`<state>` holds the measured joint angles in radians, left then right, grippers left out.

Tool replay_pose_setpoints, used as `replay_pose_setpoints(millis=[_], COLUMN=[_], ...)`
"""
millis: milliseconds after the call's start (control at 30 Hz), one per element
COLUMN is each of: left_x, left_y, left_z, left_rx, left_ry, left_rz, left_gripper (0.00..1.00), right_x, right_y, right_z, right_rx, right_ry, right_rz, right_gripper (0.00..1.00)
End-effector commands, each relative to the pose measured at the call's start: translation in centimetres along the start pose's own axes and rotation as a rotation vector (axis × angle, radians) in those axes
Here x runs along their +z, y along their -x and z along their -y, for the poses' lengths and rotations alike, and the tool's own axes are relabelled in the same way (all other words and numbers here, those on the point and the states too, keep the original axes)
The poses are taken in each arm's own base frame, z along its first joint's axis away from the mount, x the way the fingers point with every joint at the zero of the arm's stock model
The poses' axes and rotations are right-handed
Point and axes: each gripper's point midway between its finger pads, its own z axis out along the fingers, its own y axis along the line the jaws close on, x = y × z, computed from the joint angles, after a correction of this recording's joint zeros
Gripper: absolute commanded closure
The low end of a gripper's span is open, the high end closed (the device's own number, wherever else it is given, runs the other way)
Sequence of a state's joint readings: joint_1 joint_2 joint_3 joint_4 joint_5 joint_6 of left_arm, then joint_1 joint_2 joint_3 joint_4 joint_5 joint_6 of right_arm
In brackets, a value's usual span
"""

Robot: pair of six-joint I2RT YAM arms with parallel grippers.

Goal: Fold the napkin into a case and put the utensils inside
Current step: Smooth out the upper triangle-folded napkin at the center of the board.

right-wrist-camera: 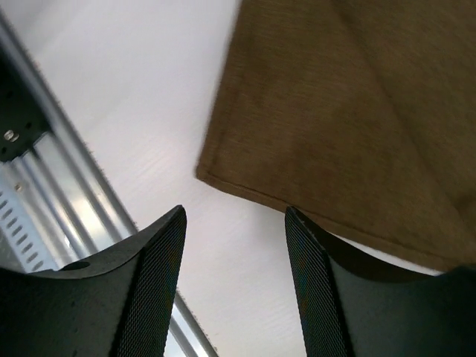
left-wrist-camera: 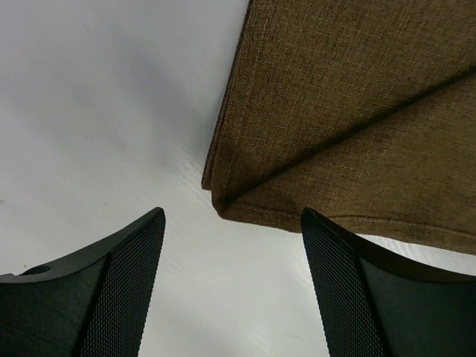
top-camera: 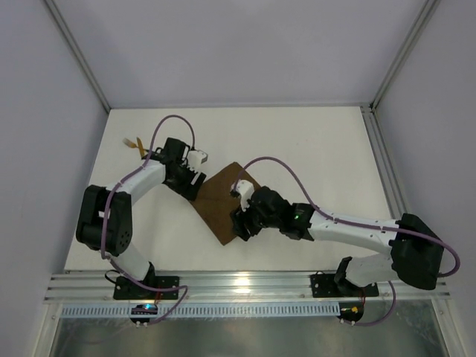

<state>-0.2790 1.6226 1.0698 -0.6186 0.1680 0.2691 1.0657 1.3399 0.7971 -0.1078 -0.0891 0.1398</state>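
The brown napkin [top-camera: 222, 202] lies flat on the white table, folded into a slanted oblong with layered edges. My left gripper [top-camera: 193, 186] stands open at its upper-left side. In the left wrist view a folded corner of the napkin [left-wrist-camera: 342, 111] lies just ahead of the left gripper [left-wrist-camera: 232, 223], with bare table between the fingers [left-wrist-camera: 126, 290]. My right gripper [top-camera: 242, 227] is open over the napkin's lower end. The right wrist view shows a hemmed corner of the napkin [right-wrist-camera: 349, 111] just beyond the right gripper [right-wrist-camera: 234, 219], not touched. The utensils [top-camera: 134, 143] lie at the far left, partly hidden by the left arm.
The metal rail [top-camera: 245, 286] runs along the near table edge, close to the right gripper, and shows as rail [right-wrist-camera: 44, 201] in the right wrist view. Grey walls enclose the table [top-camera: 312, 149] on three sides.
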Motion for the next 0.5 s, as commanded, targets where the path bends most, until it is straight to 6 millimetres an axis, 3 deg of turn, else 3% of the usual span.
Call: replay_pose_setpoints(millis=[0,33,133,467], left_x=[1.1,1.3,1.7,2.7], left_y=[0.6,0.1,-0.3,-2.7], left_z=[-0.1,-0.1,-0.1,0.4], left_rx=[-0.018,-0.018,-0.020,-0.022], left_ry=[-0.016,-0.013,-0.011,-0.017], left_rz=[0.010,-0.002,-0.005,-0.055], left_gripper=[0.25,0.25,0.29,0.45], right_x=[-0.9,-1.4,-2.7,-2.3], right_y=[-2.6,-4.8,-7.4,-6.2], right_z=[4.7,7.1,10.6,14.5], right_rx=[0.400,0.496,0.688,0.836], right_ry=[-0.178,-0.240,-0.343,-0.300], right_rz=[-0.002,-0.023,0.000,0.145], right_gripper=[0.40,0.40,0.40,0.42])
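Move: My left hand hovers about 4 cm above the board, with the napkin's left corner roughly 2 cm back and 1 cm left of it; the yellow knife lies some 14 cm ahead and 16 cm left. For my right hand, the napkin's right corner is about 9 cm ahead, 13 cm right and 10 cm below. The napkin's bottom corner sits some 3 cm back and 2 cm left of that hand. I sweep my right hand fast to the right and down, some 13 cm over and 8 cm lower, while edging forward towards the napkin's right corner; its open fingers swing about 45 degrees clockwise and tip more downward. Meanwhile I sink my left hand about 3 cm onto the left corner, easing back slightly, its fingers closing partway around the cloth. ##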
